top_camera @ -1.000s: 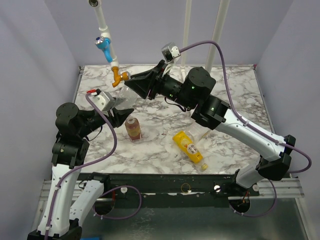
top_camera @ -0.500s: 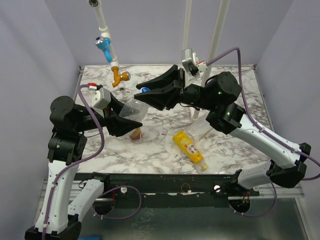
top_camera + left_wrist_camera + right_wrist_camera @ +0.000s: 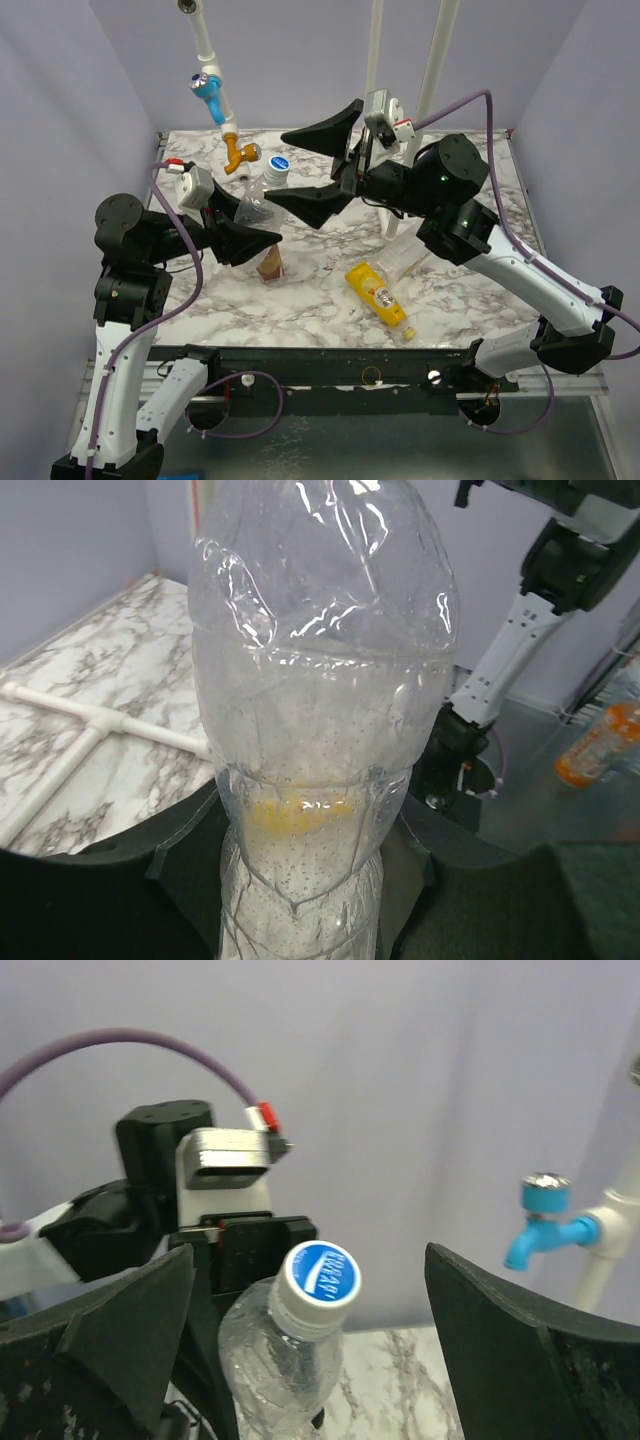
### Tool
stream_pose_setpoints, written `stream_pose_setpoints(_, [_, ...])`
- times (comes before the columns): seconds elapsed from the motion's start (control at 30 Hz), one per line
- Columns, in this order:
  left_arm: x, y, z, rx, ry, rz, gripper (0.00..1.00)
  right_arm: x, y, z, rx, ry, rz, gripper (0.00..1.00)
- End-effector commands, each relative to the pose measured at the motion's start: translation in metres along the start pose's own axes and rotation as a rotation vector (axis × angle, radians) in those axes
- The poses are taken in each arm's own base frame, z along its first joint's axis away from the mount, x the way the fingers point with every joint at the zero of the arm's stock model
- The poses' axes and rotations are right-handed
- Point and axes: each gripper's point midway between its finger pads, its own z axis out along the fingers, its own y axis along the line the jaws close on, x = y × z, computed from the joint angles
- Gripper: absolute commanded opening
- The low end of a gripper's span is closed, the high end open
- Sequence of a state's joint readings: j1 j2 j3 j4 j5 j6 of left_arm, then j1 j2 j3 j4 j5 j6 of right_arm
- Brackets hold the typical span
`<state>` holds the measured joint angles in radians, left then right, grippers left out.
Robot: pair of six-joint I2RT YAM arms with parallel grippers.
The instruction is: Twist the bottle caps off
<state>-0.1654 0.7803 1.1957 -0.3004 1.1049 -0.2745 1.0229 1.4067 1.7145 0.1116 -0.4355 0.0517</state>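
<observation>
My left gripper (image 3: 250, 222) is shut on the body of the wider clear bottle (image 3: 257, 203), holding it tilted above the table. The bottle fills the left wrist view (image 3: 320, 730), with the black fingers (image 3: 100, 880) on both sides of its lower part. Its blue-and-white cap (image 3: 277, 163) sits on the neck. My right gripper (image 3: 280, 168) is open wide, its fingers apart on either side of that cap (image 3: 318, 1275) without touching it. A brown bottle with a red label (image 3: 268, 262) stands behind the left gripper. A yellow-orange bottle (image 3: 378, 293) and a slim clear bottle (image 3: 408, 258) lie on the marble.
A blue tap handle (image 3: 205, 85) and a brass spout (image 3: 238, 155) hang on a white pipe at the back left. Two white pipes (image 3: 435, 60) rise at the back. Purple walls close in the marble table (image 3: 470, 170).
My right gripper was shut at the cap and has opened wide, drawing back to the right. The left gripper has lifted the clear bottle a little, cap still on.
</observation>
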Motion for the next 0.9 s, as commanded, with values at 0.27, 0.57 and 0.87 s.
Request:
stream_pose_setpoints(0.27, [0.025,0.06,-0.01,-0.275,0.016,0.178,0.0,0.029,-0.057,-0.057,0.554,0.071,0.377,1.0])
stream_pose_setpoints(0.57, [0.043,0.07,-0.008,-0.269,0.066,0.163,0.0,0.081,-0.025,-0.096,0.587,0.275,0.597,1.0])
stream_pose_setpoints(0.87, [0.045,0.067,-0.006,-0.239,0.072,0.151,0.0,0.074,-0.054,-0.053,0.539,0.225,0.393,0.99])
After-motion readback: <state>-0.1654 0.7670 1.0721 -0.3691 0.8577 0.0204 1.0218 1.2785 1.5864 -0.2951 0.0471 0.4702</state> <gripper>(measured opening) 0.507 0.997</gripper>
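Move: The white-and-blue cap of the clear bottle sits between the right hand's wide-open fingertips, level with the hand and some 2 cm to its left. The standing cola bottle is about 6 cm ahead, 6 cm left and 45 cm below that hand; the yellow bottle lies 3 cm ahead, 19 cm right and 53 cm below. From the left hand, which grips the clear bottle's body, the cap is about 13 cm up, 2 cm ahead and 4 cm right. Forward about 5 cm and then down and to the right goes the right hand, leaving the cap with fingers still wide open; it draws roughly 7 cm to the right, then returns some 3 cm left while sinking, nearly 10 cm down in all, and rolls around its pointing axis by some 40 degrees. The left hand keeps its grip on the bottle, carrying it forward and down and turning slightly counter-clockwise. ##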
